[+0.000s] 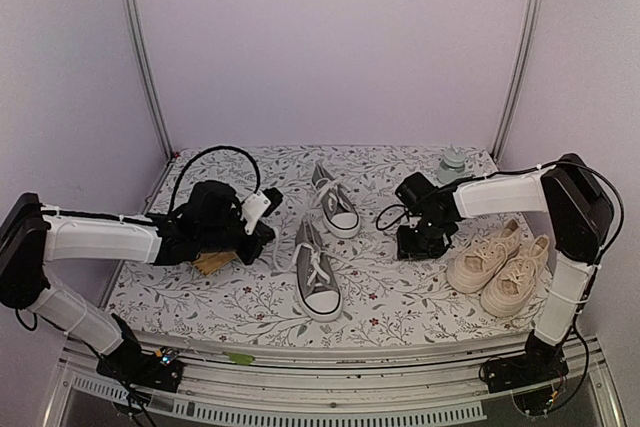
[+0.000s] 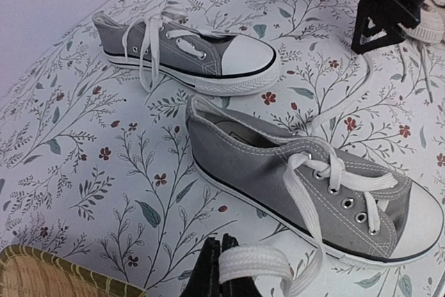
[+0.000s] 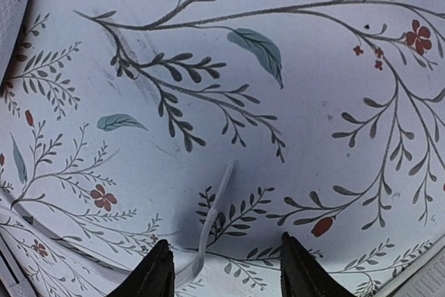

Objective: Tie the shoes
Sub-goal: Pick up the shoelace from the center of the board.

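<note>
Two grey shoes with white laces lie mid-table, the near one and the far one. My left gripper is shut on a white lace that runs to the near grey shoe. Over on the right sits the cream pair. My right gripper hangs open just above the cloth between the two pairs. A thin lace end lies flat on the cloth between its fingers, untouched.
A woven straw mat lies under my left wrist. A small grey-green pot stands at the back right. Flower-printed cloth covers the table, with metal frame posts at the back corners.
</note>
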`<state>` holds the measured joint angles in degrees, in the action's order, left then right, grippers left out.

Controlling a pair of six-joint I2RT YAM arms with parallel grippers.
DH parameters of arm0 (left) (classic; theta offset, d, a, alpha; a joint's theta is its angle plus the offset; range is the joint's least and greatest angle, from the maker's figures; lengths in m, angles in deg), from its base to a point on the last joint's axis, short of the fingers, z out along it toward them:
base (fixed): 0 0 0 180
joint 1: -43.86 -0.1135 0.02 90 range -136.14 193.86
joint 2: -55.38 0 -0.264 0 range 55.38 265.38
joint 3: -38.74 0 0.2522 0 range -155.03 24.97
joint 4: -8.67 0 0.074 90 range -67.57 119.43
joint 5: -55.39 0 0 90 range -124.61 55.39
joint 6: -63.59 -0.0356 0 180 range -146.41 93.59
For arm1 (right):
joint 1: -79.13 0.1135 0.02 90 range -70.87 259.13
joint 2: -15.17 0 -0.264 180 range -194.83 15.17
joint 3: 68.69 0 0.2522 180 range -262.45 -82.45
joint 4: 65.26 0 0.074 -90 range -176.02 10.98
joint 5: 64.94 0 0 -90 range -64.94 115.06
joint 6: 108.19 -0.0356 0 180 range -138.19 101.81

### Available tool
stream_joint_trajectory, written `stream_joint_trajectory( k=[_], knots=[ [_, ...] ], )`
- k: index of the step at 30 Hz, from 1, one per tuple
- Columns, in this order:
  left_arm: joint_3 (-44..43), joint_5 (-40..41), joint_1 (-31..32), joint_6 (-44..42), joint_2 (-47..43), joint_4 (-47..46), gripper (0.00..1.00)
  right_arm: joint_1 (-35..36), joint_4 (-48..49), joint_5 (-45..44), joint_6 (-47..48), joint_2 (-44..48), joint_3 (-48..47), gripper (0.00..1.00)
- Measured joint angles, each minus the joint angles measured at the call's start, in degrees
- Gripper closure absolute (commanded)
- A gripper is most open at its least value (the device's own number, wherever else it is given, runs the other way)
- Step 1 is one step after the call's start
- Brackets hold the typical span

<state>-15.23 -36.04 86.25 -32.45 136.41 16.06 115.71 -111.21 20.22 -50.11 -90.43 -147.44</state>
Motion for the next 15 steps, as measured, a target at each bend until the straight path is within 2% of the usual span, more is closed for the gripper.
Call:
stream_joint_trajectory(
  k=[5,6,12,15],
  knots=[
    [0.72,1.73,0.63,0.72,0.28,0.96,1.0,0.0,1.81,1.25,0.48,-1.55,-0.57,0.97],
    [0.72,2.38,0.85,0.76,0.63,1.16,0.97,0.0,2.03,1.53,0.74,-1.64,-0.61,0.99],
    [0.66,7.96,1.27,1.77,2.54,2.93,0.37,-0.5,1.92,1.92,2.25,-1.6,-0.61,0.99],
    [0.61,9.68,1.38,3.41,2.05,4.26,0.18,-1.73,1.14,1.51,3.63,-0.37,-0.61,1.0]
  ],
)
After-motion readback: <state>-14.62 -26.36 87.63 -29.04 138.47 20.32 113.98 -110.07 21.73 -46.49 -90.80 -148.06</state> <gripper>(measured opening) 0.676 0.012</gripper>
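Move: The near grey shoe's free shoelace end lies practically between the right hand's open fingers, about 1 cm left and 1 cm below. That shoe sits some 17 cm left of the hand and 3 cm back, the far grey shoe 13 cm left and 14 cm ahead, the cream sneakers 18 cm right and 2 cm back. The left hand still holds the other strand; the near shoe is about 9 cm right, 1 cm back and 7 cm below it, the wicker mat 13 cm left, 5 cm ahead and 11 cm below. Right fingers shut on the lace end and pinch it just above the table, easing about 1 cm left and slightly down as they close, then starting back to the right and a touch up. Meanwhile the left hand sinks about 3 cm, then swings some 2.5 cm left, away from the near shoe, opening its shut fingers wide to let go of its strand. ##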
